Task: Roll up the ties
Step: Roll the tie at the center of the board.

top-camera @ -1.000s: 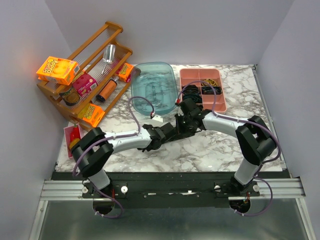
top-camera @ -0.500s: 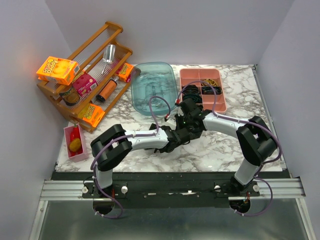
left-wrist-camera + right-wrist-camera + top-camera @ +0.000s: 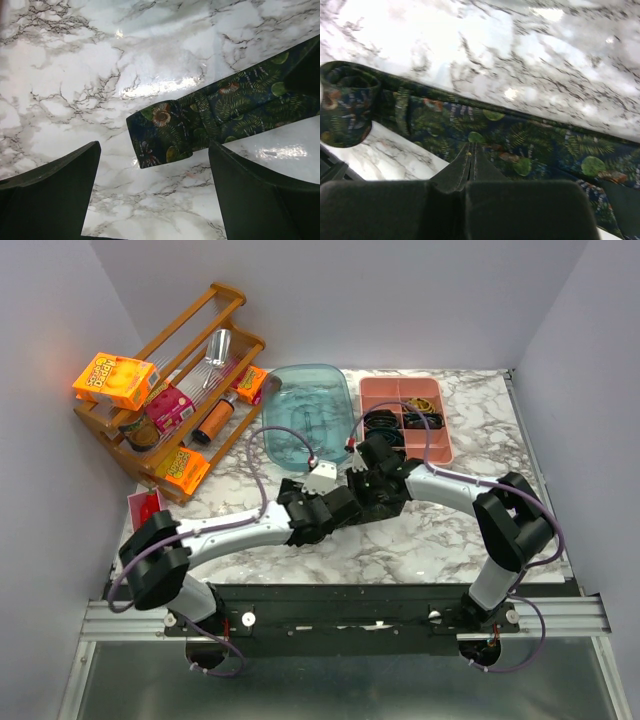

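A dark navy tie (image 3: 235,105) printed with green ferns and shells lies on the marble. Its near end is rolled up a turn or two (image 3: 160,132). My left gripper (image 3: 155,195) stands wide open just short of that rolled end, touching nothing, its fingers (image 3: 50,195) on either side of bare marble. In the right wrist view the roll (image 3: 347,107) sits at the left and the flat strip (image 3: 520,140) runs right. My right gripper (image 3: 471,152) is shut, its tips pressed down on the strip. From above, both grippers (image 3: 335,508) (image 3: 372,485) meet mid-table and hide the tie.
A clear blue-green bin (image 3: 308,420) and a pink compartment tray (image 3: 405,415) stand behind the grippers. A wooden rack (image 3: 180,400) with boxes and bottles fills the back left. A small pink box (image 3: 143,508) sits at the left edge.
My left jaws have opened wide and let go of the rolled end, and the left arm's elbow has swung out to the left. The right gripper has stayed put, shut.
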Robot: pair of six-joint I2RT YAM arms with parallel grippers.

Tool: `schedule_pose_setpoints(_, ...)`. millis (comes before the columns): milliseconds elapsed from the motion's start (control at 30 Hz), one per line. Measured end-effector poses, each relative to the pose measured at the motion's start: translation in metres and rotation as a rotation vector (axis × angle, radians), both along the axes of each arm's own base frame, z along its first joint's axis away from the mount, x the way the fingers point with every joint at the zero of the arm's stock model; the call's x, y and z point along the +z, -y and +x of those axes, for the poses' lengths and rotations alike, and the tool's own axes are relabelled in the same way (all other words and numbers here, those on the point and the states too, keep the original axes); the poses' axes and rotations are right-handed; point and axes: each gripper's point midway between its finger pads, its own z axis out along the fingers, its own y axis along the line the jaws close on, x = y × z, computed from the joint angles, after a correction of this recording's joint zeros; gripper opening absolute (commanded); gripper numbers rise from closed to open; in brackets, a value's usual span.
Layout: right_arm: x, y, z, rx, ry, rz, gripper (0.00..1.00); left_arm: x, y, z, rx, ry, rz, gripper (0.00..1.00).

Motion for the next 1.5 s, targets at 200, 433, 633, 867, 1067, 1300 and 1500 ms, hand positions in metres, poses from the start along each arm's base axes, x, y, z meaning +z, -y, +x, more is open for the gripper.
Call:
schedule_pose_setpoints(200,0.029,-0.038,-0.005,0.104,0.054,0.069,0.02,0.025,-0.019,0.003,0.042,0.022,-0.283,0.99)
schedule_pose_setpoints(433,0.060,-0.097,-0.020,0.248,0.100,0.160,0.02,0.025,-0.065,0.012,0.165,0.014,-0.612,0.99)
schedule_pose_setpoints(633,0.043,-0.119,-0.025,0.293,0.067,0.156,0.02,0.004,-0.069,0.005,0.179,-0.060,-0.763,0.99)
schedule_pose_setpoints(867,0.022,-0.114,-0.025,0.287,0.035,0.108,0.02,-0.020,-0.064,-0.006,0.171,-0.137,-0.831,0.99)
schedule_pose_setpoints(1067,0.018,-0.110,-0.023,0.270,0.041,0.082,0.01,-0.028,-0.056,-0.006,0.145,-0.151,-0.867,0.99)
schedule_pose_setpoints(1300,0.003,-0.098,-0.025,0.244,0.029,0.036,0.01,-0.045,-0.048,-0.010,0.132,-0.176,-0.919,0.99)
schedule_pose_setpoints(1500,0.002,-0.098,-0.024,0.230,0.029,0.033,0.01,-0.051,-0.039,-0.008,0.121,-0.178,-0.976,0.96)
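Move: The rolled end of the tie lies almost straight below my open left hand, about 6 cm down and perhaps 1 cm ahead. From my shut right hand that roll is some 12 cm left and 4 cm back; the tie's loose end lies about 10 cm right and 2 cm back of it. Beyond the roll, the blue tray stands some 23 cm farther out, and the pink organizer equally far out but 23 cm to the right. I swing my right hand, fingers shut, up and about 12 cm left over the tie, then ease slightly back right and lower its tips onto the tie just right of the roll. Meanwhile my left hand keeps wide open, rises and clears about 7 cm left, rolls some 55 degrees until its fingers point partly right, then sinks and closes in rightward on the roll's left end without gripping. ##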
